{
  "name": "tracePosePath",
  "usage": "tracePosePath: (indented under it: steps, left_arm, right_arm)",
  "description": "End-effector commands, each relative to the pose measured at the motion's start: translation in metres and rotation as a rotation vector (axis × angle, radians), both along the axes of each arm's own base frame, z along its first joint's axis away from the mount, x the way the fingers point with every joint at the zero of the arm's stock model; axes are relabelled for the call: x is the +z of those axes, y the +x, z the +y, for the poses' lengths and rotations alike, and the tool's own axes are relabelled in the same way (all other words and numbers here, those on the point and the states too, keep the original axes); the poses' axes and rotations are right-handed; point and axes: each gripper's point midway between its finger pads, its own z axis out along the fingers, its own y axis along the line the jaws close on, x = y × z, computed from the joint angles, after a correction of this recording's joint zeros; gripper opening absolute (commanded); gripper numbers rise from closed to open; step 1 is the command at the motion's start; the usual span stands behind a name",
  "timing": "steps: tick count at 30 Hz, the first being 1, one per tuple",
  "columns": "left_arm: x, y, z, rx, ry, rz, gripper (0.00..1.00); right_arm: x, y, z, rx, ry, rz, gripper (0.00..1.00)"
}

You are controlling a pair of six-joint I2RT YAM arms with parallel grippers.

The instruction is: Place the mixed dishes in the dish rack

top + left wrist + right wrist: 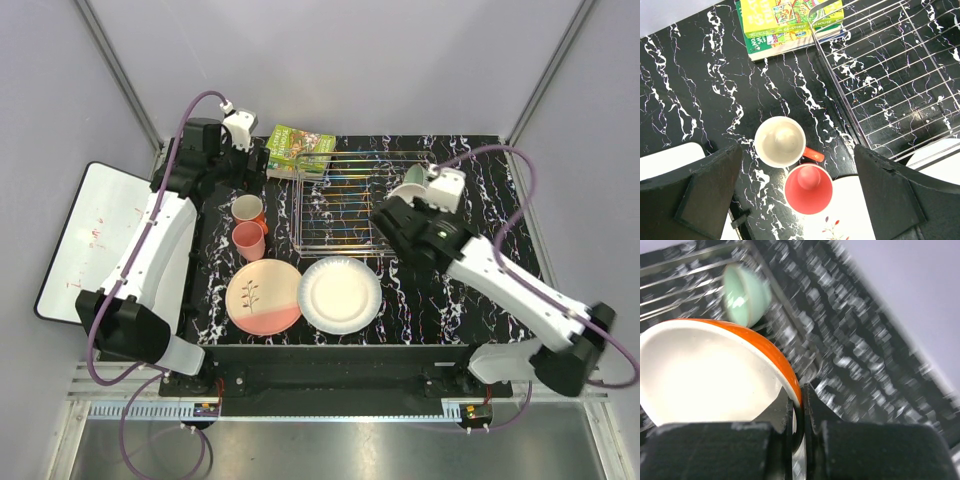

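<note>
My right gripper (pixel 800 395) is shut on the rim of the small cream bowl (pixel 705 375), orange outside, one finger inside and one outside. The bowl hangs tilted over the right end of the dish rack (pixel 345 205), close to the pale green bowl (pixel 744 295) lying in the rack's right part (pixel 413 177). My left gripper (pixel 799 150) stands wide open above two cups, holding nothing: a cream-lined cup (pixel 780 141) with an orange handle and a salmon-pink cup (pixel 808 189). The pink-and-cream plate (pixel 263 296) and the large white plate (pixel 340 293) lie in front of the rack.
A green book (pixel 300 150) lies at the rack's far left corner. A white board with red scribbles (pixel 85 240) leans off the table's left side. The right wrist view is motion-blurred. Grey walls close in on both sides.
</note>
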Motion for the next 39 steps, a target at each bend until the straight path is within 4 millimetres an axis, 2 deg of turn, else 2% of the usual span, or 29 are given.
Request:
tracePosePath:
  steps: [1, 4, 6, 12, 17, 22, 25, 32, 39]
  left_arm:
    - [0.029, 0.002, -0.002, -0.011, -0.031, -0.066, 0.99]
    - [0.030, 0.000, 0.001, -0.002, -0.025, -0.066, 0.99]
    - [0.032, 0.000, 0.004, 0.006, -0.022, -0.074, 0.99]
    - [0.033, -0.004, 0.005, 0.010, -0.026, -0.074, 0.99]
    - [0.034, -0.006, 0.003, 0.003, -0.040, -0.069, 0.99]
    - [0.037, -0.008, 0.003, 0.001, -0.037, -0.078, 0.99]
    - [0.036, -0.009, 0.004, 0.001, -0.036, -0.076, 0.99]
    - [0.033, -0.009, 0.004, -0.003, -0.031, -0.070, 0.99]
    - [0.028, -0.008, 0.005, -0.001, -0.026, -0.059, 0.99]
  right_arm:
    - [0.057, 0.030, -0.022, -0.196, -0.454, -0.192, 0.00]
    - [0.058, 0.042, -0.020, -0.239, -0.621, -0.180, 0.00]
    - [0.053, 0.047, -0.024, -0.253, -0.666, -0.146, 0.00]
    - [0.028, 0.053, -0.057, -0.310, -0.737, -0.020, 0.00]
    - [0.008, 0.061, -0.052, -0.285, -0.767, 0.041, 0.00]
    - [-0.027, 0.072, -0.041, -0.243, -0.782, 0.123, 0.00]
    - [-0.040, 0.075, -0.038, -0.233, -0.813, 0.150, 0.00]
    - [-0.055, 0.084, -0.041, -0.247, -0.831, 0.188, 0.00]
    - [-0.067, 0.084, -0.052, -0.267, -0.858, 0.214, 0.00]
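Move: The white bowl with the orange outside is already pinched by its rim in the right hand; it is bound for the rack's right end, about 9 cm ahead of that hand, 2 cm to its right and 17 cm below. The green bowl already racked lies some 12 cm ahead, 2 cm left and 16 cm below; the rack's middle is roughly 9 cm ahead, 13 cm left, 20 cm below. From the left hand, the rack's right end is about 39 cm right, 4 cm back and 19 cm below. The white bowl, kept in the right hand's shut fingers, is carried forward while the wrist rolls its left side down, some 45 degrees in all. It then shifts about 4 cm right and lastly sinks towards the rack's right end beside the green bowl, ending roughly 8 cm farther out and 8 cm lower, with the fingers swung to point forward, right and more steeply down. ##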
